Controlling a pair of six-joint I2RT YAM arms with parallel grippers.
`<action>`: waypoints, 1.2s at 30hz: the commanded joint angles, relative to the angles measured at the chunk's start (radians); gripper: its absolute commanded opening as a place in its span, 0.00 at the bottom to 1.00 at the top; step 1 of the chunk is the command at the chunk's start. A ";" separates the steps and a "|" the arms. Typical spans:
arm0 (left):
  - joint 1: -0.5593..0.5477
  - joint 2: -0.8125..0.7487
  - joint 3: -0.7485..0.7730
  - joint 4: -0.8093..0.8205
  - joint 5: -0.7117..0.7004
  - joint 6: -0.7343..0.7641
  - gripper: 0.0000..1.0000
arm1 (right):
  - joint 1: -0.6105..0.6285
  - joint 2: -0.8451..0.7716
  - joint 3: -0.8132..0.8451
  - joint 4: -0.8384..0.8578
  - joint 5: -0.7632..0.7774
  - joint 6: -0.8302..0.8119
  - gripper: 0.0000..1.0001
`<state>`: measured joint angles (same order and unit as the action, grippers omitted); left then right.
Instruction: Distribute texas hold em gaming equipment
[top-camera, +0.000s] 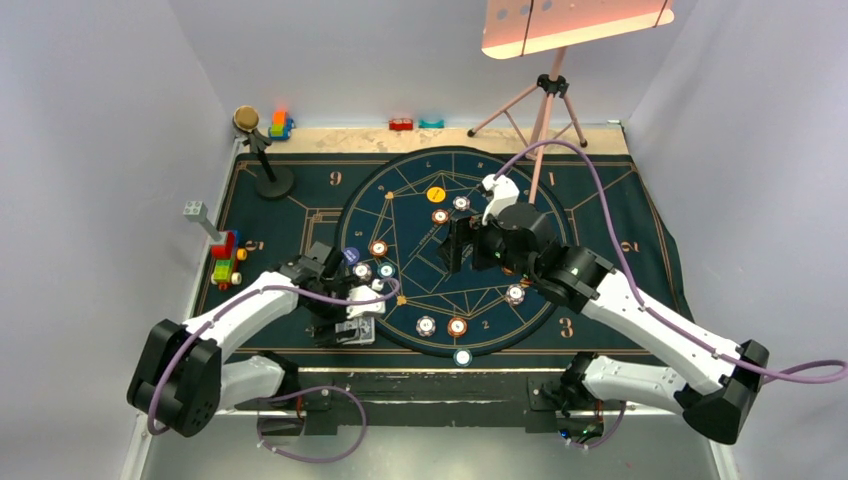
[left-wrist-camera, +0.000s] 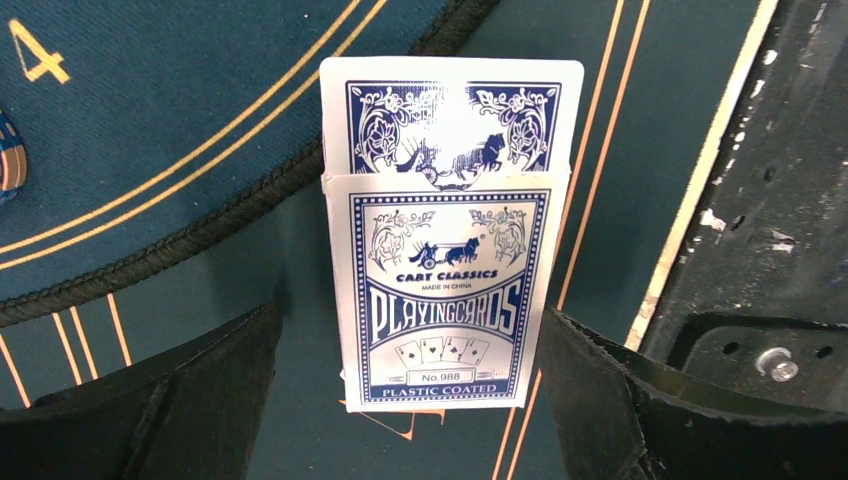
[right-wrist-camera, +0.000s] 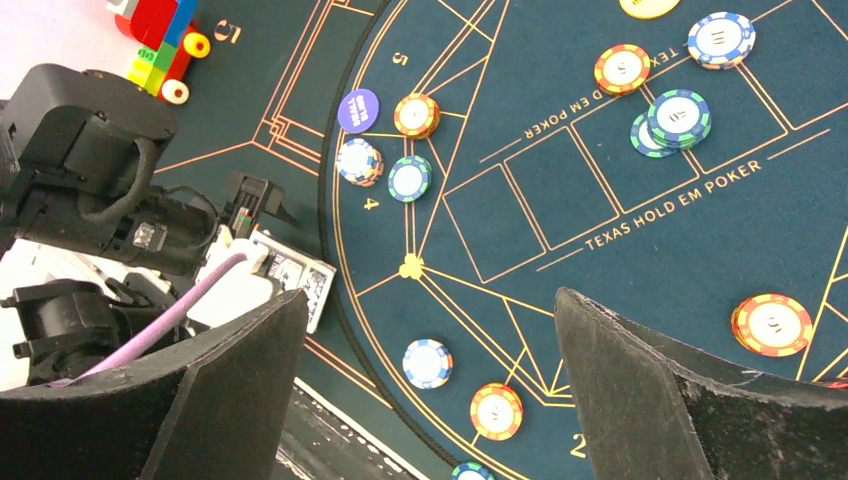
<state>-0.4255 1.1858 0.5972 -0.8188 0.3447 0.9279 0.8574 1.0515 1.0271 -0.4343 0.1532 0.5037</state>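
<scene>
A blue-and-white box of playing cards (left-wrist-camera: 440, 290) lies flat on the dark mat near its front edge, with cards sticking out of its open end. My left gripper (left-wrist-camera: 410, 320) is open around the box's lower end, a gap on each side. From above, the left gripper (top-camera: 356, 328) sits at the front left. My right gripper (top-camera: 455, 246) hovers open over the mat's centre with nothing in it. Several chips lie on the circle: a white-blue chip (right-wrist-camera: 427, 362), an orange chip (right-wrist-camera: 497, 410), a teal chip (right-wrist-camera: 410, 178) and a purple disc (right-wrist-camera: 358, 110).
The dark blue mat (top-camera: 620, 230) covers most of the table. Colourful toy blocks (top-camera: 227, 258) and a grey block (top-camera: 195, 211) lie at its left edge. A small stand (top-camera: 262, 150) is at the back left, a tripod (top-camera: 545, 100) at the back. A black strip (left-wrist-camera: 780, 200) borders the mat in front.
</scene>
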 joint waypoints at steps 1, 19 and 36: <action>-0.040 -0.012 -0.024 0.080 -0.056 -0.008 1.00 | -0.031 -0.018 -0.012 0.033 -0.046 0.003 0.98; -0.057 -0.069 -0.055 0.086 -0.014 0.005 0.46 | -0.066 0.017 -0.043 0.103 -0.150 0.022 0.97; -0.052 -0.270 0.218 -0.233 0.058 -0.192 0.00 | -0.065 0.130 -0.081 0.306 -0.414 0.145 0.98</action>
<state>-0.4789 0.9478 0.6884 -0.9497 0.3237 0.8280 0.7959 1.1728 0.9516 -0.2638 -0.1474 0.5884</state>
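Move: The playing-card box lies almost under the left hand, its middle about 3 cm to the right and 2 cm below, with the fingers astride its left end. From that hand the outer white chip stack stands about 12 cm ahead and 6 cm right, the teal chip 12 cm ahead and 10 cm right, and the near white stack 1 cm ahead and 17 cm right. From the right hand, the box is roughly 18 cm left, 9 cm back and 24 cm below. The left hand eases down just under 1 cm over the card box, closes from wide open to about two-thirds to pinch it by its two long edges near its left end, holds still briefly, then lifts it, ending some 6 cm above its starting height. The open right hand first barely shifts, then swings about 4 cm left and sinks nearly as much towards the box, tipping down and turning counter-clockwise some 10 degrees each. ##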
